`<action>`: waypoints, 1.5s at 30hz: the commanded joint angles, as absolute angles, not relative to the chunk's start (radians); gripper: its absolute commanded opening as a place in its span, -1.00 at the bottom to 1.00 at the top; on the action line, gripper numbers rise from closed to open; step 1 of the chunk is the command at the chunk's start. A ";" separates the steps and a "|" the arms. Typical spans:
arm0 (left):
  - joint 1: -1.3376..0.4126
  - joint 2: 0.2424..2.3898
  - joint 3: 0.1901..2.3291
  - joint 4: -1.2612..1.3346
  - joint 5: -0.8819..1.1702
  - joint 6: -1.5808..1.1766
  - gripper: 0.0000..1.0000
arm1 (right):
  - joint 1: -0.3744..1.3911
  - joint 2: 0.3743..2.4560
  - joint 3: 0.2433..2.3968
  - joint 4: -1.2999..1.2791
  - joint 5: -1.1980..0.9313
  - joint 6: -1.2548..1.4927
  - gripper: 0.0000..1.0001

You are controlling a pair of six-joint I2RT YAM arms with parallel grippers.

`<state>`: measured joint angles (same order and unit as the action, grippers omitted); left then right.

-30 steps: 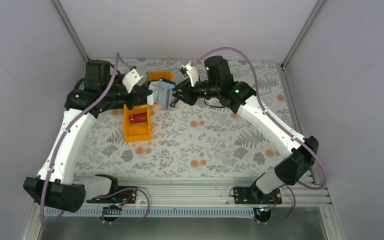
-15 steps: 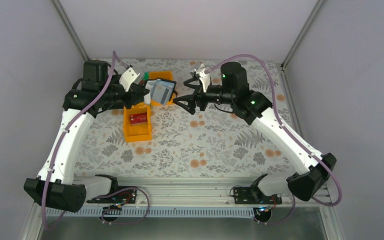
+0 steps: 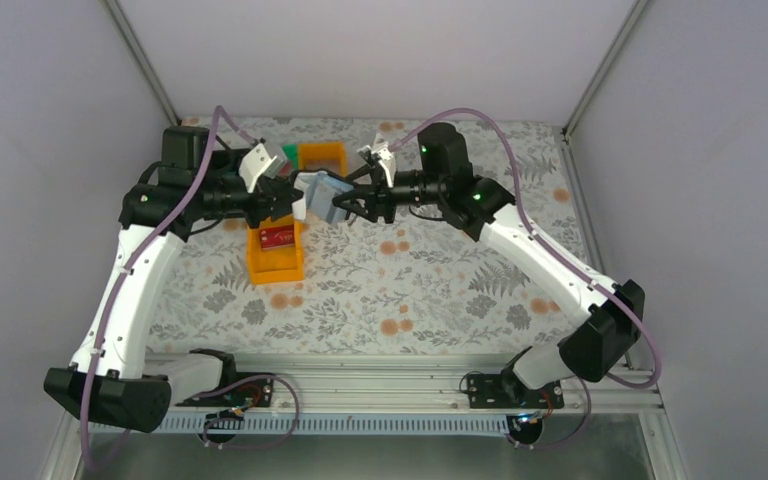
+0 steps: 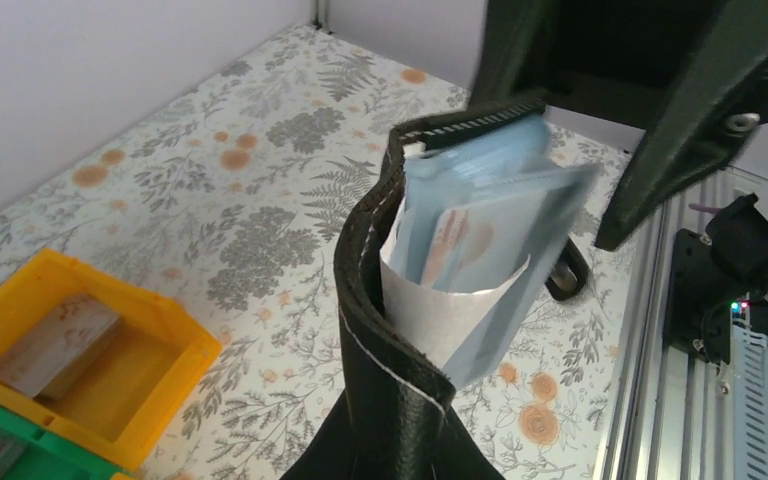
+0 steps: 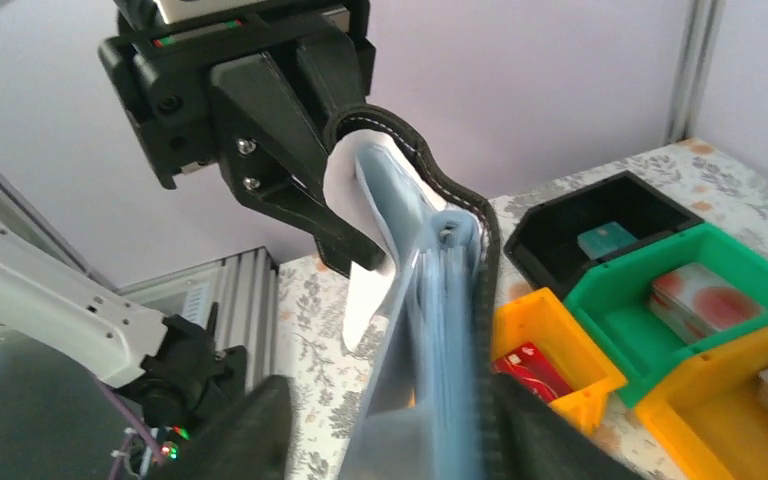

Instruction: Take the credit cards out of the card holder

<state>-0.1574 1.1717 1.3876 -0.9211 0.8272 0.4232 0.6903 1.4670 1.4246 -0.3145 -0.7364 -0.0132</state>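
Observation:
My left gripper (image 3: 298,200) is shut on the card holder (image 3: 320,192) and holds it in the air above the trays. The holder (image 4: 380,330) is black outside and pale blue inside, bent partly open. A whitish card with red (image 4: 450,240) sits in its pockets. My right gripper (image 3: 346,207) has come up to the holder's free edge. In the right wrist view its jaws stand apart on either side of the blurred holder (image 5: 430,330), without pressing on it.
Below the holder stands an orange tray (image 3: 276,262) with a red card (image 5: 535,365). Behind it are a black tray (image 5: 560,225) with a teal card, a green tray (image 5: 750,265) with a whitish-red card and a second orange tray (image 3: 322,155) with a grey card.
My right gripper let go and opened, drew back to the right, then came in again around the holder's edge. The left gripper shifted a little and stayed shut on the holder.

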 commanded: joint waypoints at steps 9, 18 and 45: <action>-0.091 1.169 1.429 -0.952 1.016 0.462 -0.95 | 0.701 1.460 1.406 -0.331 -0.739 -0.023 -0.92; -0.055 1.170 1.389 -0.877 0.725 0.399 0.77 | 0.703 1.495 1.527 -0.501 -0.340 0.154 -0.92; -0.227 1.213 1.296 -0.665 0.186 0.448 1.00 | 0.828 1.508 1.594 -0.551 -0.527 0.054 -0.92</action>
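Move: The card holder hangs between the two hands, in the air. The left fingers already hold its left side, its middle some 5 cm to their right; from the right hand, still closing on it, the middle lies about 5 cm to the left. The orange box with the red pack stands about 9 cm ahead of the right hand and 18 cm left, the yellow box about 27 cm ahead and 8 cm left, both roughly 32 cm below. The card holder's blue sleeves and cover are pinched by the right fingers finishing their closing; only then do the left fingers open wide and let go, drawing off forward and left about 5 cm. The right hand carries the holder forward nearly 7 cm and down, swinging about 35 degrees clockwise, then comes partway back leftward. The left hand dips down and right, then moves forward-left again, tipping down, fingers staying open. ##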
